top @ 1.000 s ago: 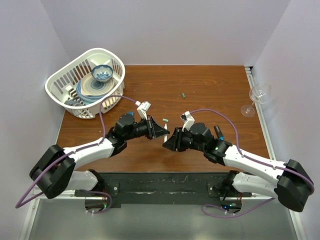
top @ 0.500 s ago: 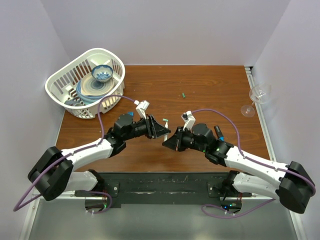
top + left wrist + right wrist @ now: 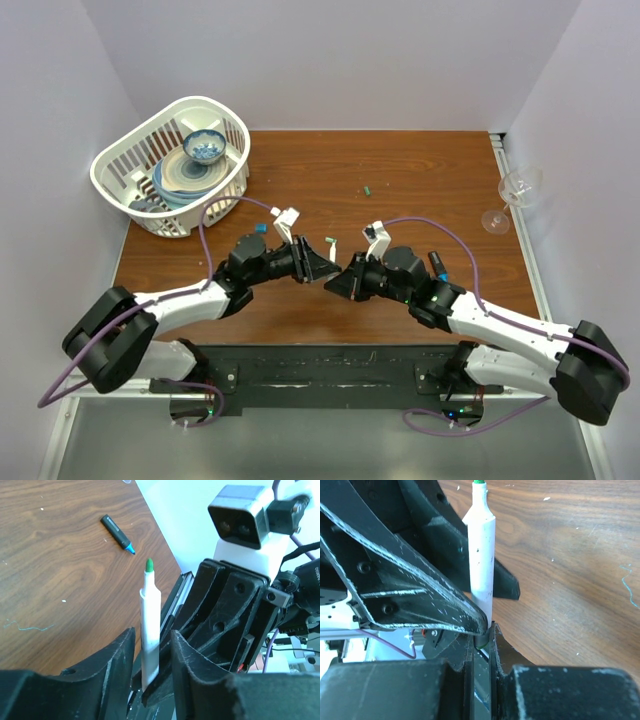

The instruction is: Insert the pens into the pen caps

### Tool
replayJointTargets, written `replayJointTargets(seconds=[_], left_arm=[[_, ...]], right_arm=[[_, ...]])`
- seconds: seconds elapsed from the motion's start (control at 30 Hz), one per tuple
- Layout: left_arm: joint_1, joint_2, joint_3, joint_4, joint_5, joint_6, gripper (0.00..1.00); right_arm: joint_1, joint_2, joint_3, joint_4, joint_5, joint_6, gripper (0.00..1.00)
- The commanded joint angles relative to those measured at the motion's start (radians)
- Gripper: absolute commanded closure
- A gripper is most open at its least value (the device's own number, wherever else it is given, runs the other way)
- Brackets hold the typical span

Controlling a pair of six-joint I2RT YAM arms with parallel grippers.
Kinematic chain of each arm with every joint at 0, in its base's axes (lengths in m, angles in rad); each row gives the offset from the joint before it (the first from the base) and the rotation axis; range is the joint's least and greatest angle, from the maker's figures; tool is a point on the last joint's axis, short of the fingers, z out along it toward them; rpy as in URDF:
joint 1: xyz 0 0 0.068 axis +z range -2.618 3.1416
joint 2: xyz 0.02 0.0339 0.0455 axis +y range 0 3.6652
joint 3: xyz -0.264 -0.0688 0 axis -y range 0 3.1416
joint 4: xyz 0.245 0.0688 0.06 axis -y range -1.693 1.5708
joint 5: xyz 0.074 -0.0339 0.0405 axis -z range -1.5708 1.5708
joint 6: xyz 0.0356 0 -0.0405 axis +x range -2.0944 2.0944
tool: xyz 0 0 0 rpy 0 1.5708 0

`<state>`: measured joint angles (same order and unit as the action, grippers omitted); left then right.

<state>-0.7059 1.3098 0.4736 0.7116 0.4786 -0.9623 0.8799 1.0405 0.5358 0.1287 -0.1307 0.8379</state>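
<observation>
A white pen [image 3: 150,625] with a green tip [image 3: 149,565] stands upright between the two grippers over the near middle of the table. My right gripper [image 3: 482,637] is shut on its lower end, at a green ring. My left gripper [image 3: 151,634] is open around the same pen, with a gap showing beside the barrel. From the top view both grippers [image 3: 318,270] [image 3: 336,283] meet nose to nose with the pen showing between them. A green pen cap [image 3: 329,240] lies just behind them, another green cap [image 3: 368,188] farther back, and a blue cap [image 3: 259,227] lies by the left arm.
A dark marker with a blue tip [image 3: 118,534] [image 3: 436,263] lies on the wood by the right arm. A white basket [image 3: 120,160] of dishes stands at the back left. A wine glass [image 3: 515,195] lies at the right edge.
The right gripper has shut on the pen's lower end. The left gripper, shut on the pen a second ago, has opened. The arms have drawn slightly closer together.
</observation>
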Motion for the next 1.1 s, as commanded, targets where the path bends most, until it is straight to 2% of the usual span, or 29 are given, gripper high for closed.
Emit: replayJointTargets(seconds=[0.0,0.03,0.07,0.13,0.2,0.23,0.33,0.37,0.47,0.53,0.6,0.73,0.8,1.0,1.07], left_arm=[[-0.012,0.011,-0.013,0.080,0.015,-0.006,0.69],[-0.014,0.009,-0.013,0.080,0.014,-0.003,0.73],[-0.014,0.008,-0.013,0.077,0.012,-0.003,0.85],[-0.014,-0.001,-0.010,0.069,0.006,0.005,1.00],[-0.010,-0.014,0.006,0.034,0.005,0.029,1.00],[-0.009,-0.033,0.019,0.008,-0.011,0.046,1.00],[0.014,-0.078,0.095,-0.176,-0.082,0.147,1.00],[0.022,-0.114,0.140,-0.283,-0.104,0.177,1.00],[0.069,-0.204,0.225,-0.491,-0.201,0.278,1.00],[0.111,-0.277,0.264,-0.570,-0.247,0.344,1.00],[0.134,-0.331,0.276,-0.674,-0.294,0.410,1.00],[0.138,-0.476,0.272,-0.834,-0.432,0.494,1.00],[0.138,-0.520,0.258,-0.868,-0.475,0.508,1.00],[0.138,-0.612,0.246,-0.978,-0.431,0.556,1.00],[0.138,-0.630,0.257,-1.032,-0.428,0.595,1.00]], right_arm=[[0.004,0.001,0.029,0.045,0.028,-0.002,1.00],[0.004,0.000,0.029,0.046,0.028,0.000,1.00],[0.002,0.001,0.027,0.046,0.025,0.000,1.00],[0.004,0.001,0.024,0.043,0.023,0.001,0.98],[0.002,0.006,0.027,0.023,0.023,0.006,0.86],[0.004,0.004,0.029,0.014,0.025,0.007,0.71],[0.002,-0.008,0.024,-0.030,0.049,0.000,0.55],[0.002,-0.013,0.026,-0.072,0.066,-0.003,0.53],[0.001,-0.010,0.055,-0.200,0.175,-0.031,0.52],[-0.013,0.022,0.121,-0.273,0.305,-0.092,0.53],[-0.045,0.062,0.191,-0.323,0.350,-0.153,0.54],[-0.240,0.226,0.305,-0.310,0.301,-0.217,0.55],[-0.286,0.295,0.386,-0.285,0.312,-0.259,0.55],[-0.459,0.582,0.626,-0.241,0.355,-0.319,0.54],[-0.482,0.701,0.694,-0.244,0.355,-0.335,0.54]])
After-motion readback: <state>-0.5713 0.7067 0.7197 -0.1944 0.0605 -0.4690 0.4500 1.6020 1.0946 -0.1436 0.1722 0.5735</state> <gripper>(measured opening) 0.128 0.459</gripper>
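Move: The white pen, nib forward, already stands between the left hand's open fingers, its middle within about 1 cm of that hand. The right hand still grips its rear end, about 4 cm behind the middle. The green cap lies some 31 cm ahead of the right hand, 10 cm right and 14 cm lower. The light green cap is about 17 cm ahead of the right hand and 1 cm left, the blue-ended marker roughly 11 cm ahead and 31 cm right, both at table height. The left fingers close on the white pen's body; then the right fingers open about halfway and let go of its rear end. The left hand lifts the pen about 10 cm and carries it some 14 cm left, first swinging forward a little, and turning counter-clockwise. The right hand dips and draws off right, then sweeps forward about 23 cm towards the green cap, turning clockwise with its fingers tipping lower. ##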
